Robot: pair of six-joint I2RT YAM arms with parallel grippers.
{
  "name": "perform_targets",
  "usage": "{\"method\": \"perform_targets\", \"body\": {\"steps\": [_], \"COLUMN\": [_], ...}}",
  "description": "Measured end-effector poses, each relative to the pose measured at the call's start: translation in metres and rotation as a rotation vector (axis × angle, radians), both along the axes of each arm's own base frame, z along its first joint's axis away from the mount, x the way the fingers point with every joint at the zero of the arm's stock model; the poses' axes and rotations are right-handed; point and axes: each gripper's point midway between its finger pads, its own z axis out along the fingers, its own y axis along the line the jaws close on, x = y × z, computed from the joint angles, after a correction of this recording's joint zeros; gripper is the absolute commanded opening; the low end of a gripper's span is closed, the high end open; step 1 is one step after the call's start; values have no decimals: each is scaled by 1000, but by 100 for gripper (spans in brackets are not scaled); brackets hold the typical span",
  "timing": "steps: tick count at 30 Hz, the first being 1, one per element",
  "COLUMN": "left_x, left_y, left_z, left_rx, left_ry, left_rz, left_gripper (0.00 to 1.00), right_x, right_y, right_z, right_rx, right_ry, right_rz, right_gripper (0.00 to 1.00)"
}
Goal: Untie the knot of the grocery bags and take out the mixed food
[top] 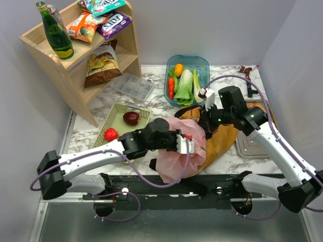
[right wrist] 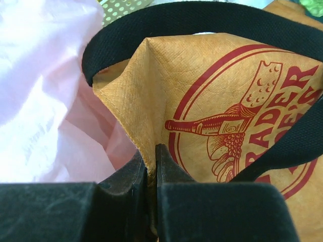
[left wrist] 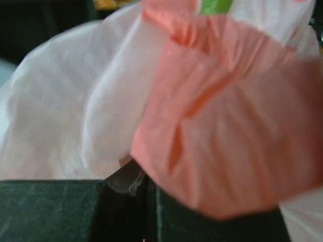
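The thin pink plastic bag [top: 176, 154] lies against the mouth of the mustard tote [top: 224, 138] near the table's front. My left gripper [top: 189, 146] sits on top of the pink bag. In the left wrist view it [left wrist: 146, 176] is shut, with a fold of pink film [left wrist: 227, 131] coming out of it. My right gripper [top: 206, 121] is shut on the tote's rim [right wrist: 146, 101], beside its black strap [right wrist: 202, 17]. I cannot make out the knot. Leafy greens [top: 185, 86], a carrot piece [top: 171, 86] and a small orange [top: 178, 68] lie in a blue tub [top: 202, 64].
A green mesh tray [top: 117, 112] holds a dark red fruit [top: 131, 118] and a bright red one [top: 111, 134]. A wooden shelf [top: 75, 85] at the back left carries a green bottle [top: 55, 33] and snack packets [top: 83, 26]. A clear box [top: 132, 86] and a metal tray [top: 250, 146] lie nearby.
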Motion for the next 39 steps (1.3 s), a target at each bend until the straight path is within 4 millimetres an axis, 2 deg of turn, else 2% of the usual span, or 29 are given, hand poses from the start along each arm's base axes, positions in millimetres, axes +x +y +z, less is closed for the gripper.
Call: {"method": "perform_targets", "body": {"steps": [2,5,6,9,12,13,16,18,19,22,23,27,28,31,35,39], "left_x": [-6,4,9,20,28,31,37,38,38,26,21,-2,-9,-28,-49,-60], "left_y": [-20,-50,-57,-65,-62,-61,-55,-50,-49,-37,-33,-36,-38,-34,-16,1], "left_z": [-11,-38,-53,-87,-114,-118,-129,-132,-132,-123,-112,-45,-23,17,32,29], "left_rx": [25,85,119,206,287,305,350,377,383,396,387,276,231,140,89,43], "left_ry": [3,16,23,23,-6,-21,-59,-69,-67,-29,-9,58,70,81,105,156], "left_rz": [-37,-37,-29,-12,-4,-3,3,1,-1,-17,-25,-88,-113,-181,-238,-267], "left_gripper": [0,0,0,0,0,8,56,71,74,80,81,81,81,83,82,87], "right_x": [1,1,1,0,-2,-2,-4,-4,-4,-4,-4,-1,1,3,3,1], "right_y": [2,5,5,5,5,5,5,5,4,4,4,4,4,2,-1,-2], "right_z": [-3,-5,-5,-5,-5,-5,-4,-4,-5,-5,-4,-3,-4,-5,-11,-15], "right_rx": [1,9,11,13,12,12,15,18,19,25,28,33,29,21,5,0], "right_ry": [19,45,49,52,60,61,59,55,53,32,24,-2,-10,-19,-16,-11], "right_rz": [0,-5,-8,-7,-4,-3,-1,-1,-2,3,4,1,-1,-5,-13,-16], "right_gripper": [1,1,1,1,1,1,1,1,1,1,1,1,1,1,1,1]}}
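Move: The tote bag's mouth, where the left hand's pink bag is going, lies about 5 cm to this hand's right, level fore and aft, and some 10 cm below. The green basket sits about 34 cm left and 6 cm farther out, the blue container roughly 32 cm straight ahead, both some 20 cm lower. From the right hand, already pinching the tote's rim, the mouth is about 5 cm back, 3 cm left and 10 cm below. Left lowers the pink bag about 13 cm into the tote, opens, rises backward; right keeps its rim pinched. ##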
